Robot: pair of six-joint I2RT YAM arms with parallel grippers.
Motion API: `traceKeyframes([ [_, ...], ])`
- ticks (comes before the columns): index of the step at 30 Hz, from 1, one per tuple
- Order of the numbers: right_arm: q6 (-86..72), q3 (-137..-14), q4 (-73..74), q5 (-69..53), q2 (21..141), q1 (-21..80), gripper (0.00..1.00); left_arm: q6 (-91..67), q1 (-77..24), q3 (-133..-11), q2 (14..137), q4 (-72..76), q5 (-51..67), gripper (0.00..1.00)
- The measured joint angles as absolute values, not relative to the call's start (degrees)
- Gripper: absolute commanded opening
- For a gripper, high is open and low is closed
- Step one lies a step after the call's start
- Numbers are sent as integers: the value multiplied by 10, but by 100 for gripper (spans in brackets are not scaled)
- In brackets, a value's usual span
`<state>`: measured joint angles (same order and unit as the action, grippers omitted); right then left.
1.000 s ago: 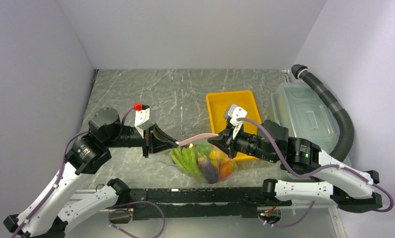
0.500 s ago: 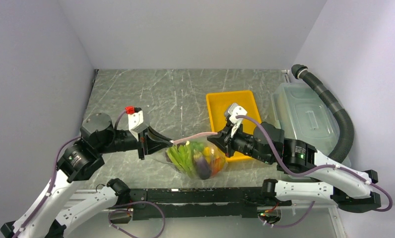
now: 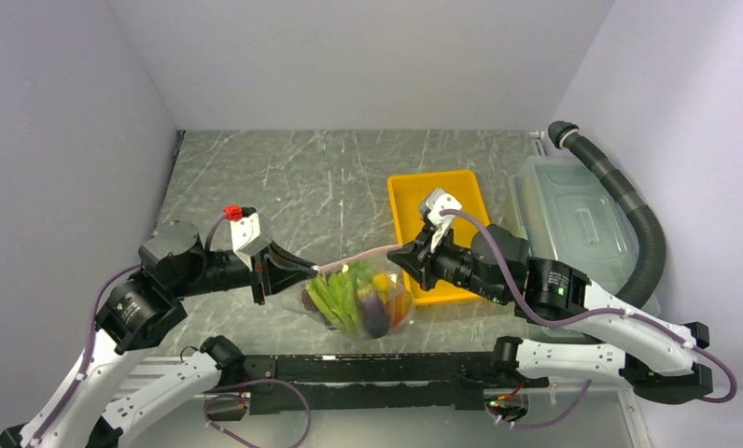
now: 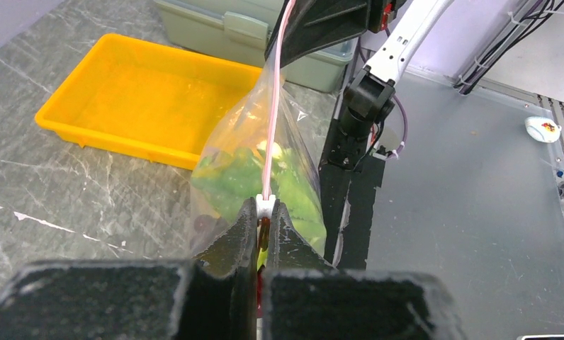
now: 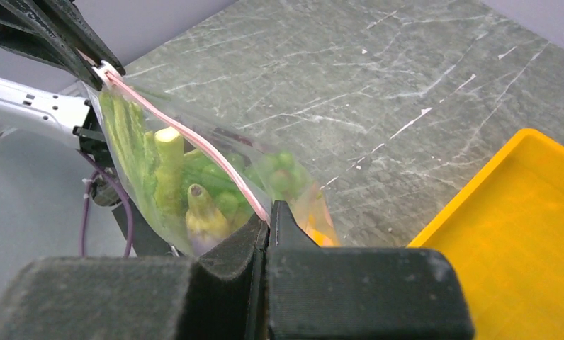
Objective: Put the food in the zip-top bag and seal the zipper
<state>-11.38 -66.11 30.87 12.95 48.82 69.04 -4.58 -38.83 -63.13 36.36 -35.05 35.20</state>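
The clear zip-top bag (image 3: 357, 301) hangs between my two grippers near the table's front edge, with the food (image 3: 349, 297) inside: green stalks, a purple piece, yellow and orange bits. Its pink zipper (image 3: 358, 258) is stretched taut from one gripper to the other. My left gripper (image 3: 310, 269) is shut on the zipper's left end, where a small white slider (image 4: 266, 206) sits at my fingertips. My right gripper (image 3: 398, 253) is shut on the right end of the zipper (image 5: 194, 145). In the right wrist view the food (image 5: 187, 195) shows through the bag (image 5: 293, 188).
The yellow tray (image 3: 407, 201) stands behind the right gripper. A translucent lidded bin (image 3: 573, 219) and a black corrugated hose (image 3: 629, 210) are at the right. A black rail (image 3: 368, 369) runs along the table's near edge below the bag.
The left gripper has moved slightly left with the bag hanging between both grippers. The left arm has drawn back toward the left, and the bag has shifted left along the front edge.
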Motion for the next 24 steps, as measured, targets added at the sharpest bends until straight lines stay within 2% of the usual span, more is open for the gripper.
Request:
traceKeyframes([
  [3, -103, -660, 305, 114, 489, 683, 6, -47, -388, -631, 364, -351, 353, 0],
  [5, -95, -660, 304, 109, 493, 680, 17, -47, -388, -631, 366, -352, 353, 0],
  [9, -71, -661, 307, 110, 502, 669, 45, -50, -388, -631, 374, -368, 357, 0],
  [12, -50, -668, 310, 103, 508, 668, 57, -50, -388, -631, 385, -378, 357, 0],
  [16, -19, -686, 317, 75, 515, 668, 63, -50, -387, -631, 404, -387, 358, 0],
  [24, 45, -761, 335, -13, 568, 668, 67, -49, -387, -631, 425, -389, 367, 0],
])
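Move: The left fingers already grip the white slider. From the right hand, which pinches the zipper's right end, the slider lies about 13 cm to the left, 4 cm back and roughly level. The food bag hangs some 6 cm left of the right hand, 10 cm back and 9 cm below. The yellow tray is about 11 cm to the right hand's right, 1 cm ahead and 15 cm below. The right fingers spread wide and let go of the zipper's right end; the hand then shifts some 3 cm left and rises nearly as much, turning about 15 degrees counter-clockwise, open over the strip towards the slider. The left hand keeps its pinch on the slider and sinks about 3 cm, drifting slightly right and forward as its fingers dip. ##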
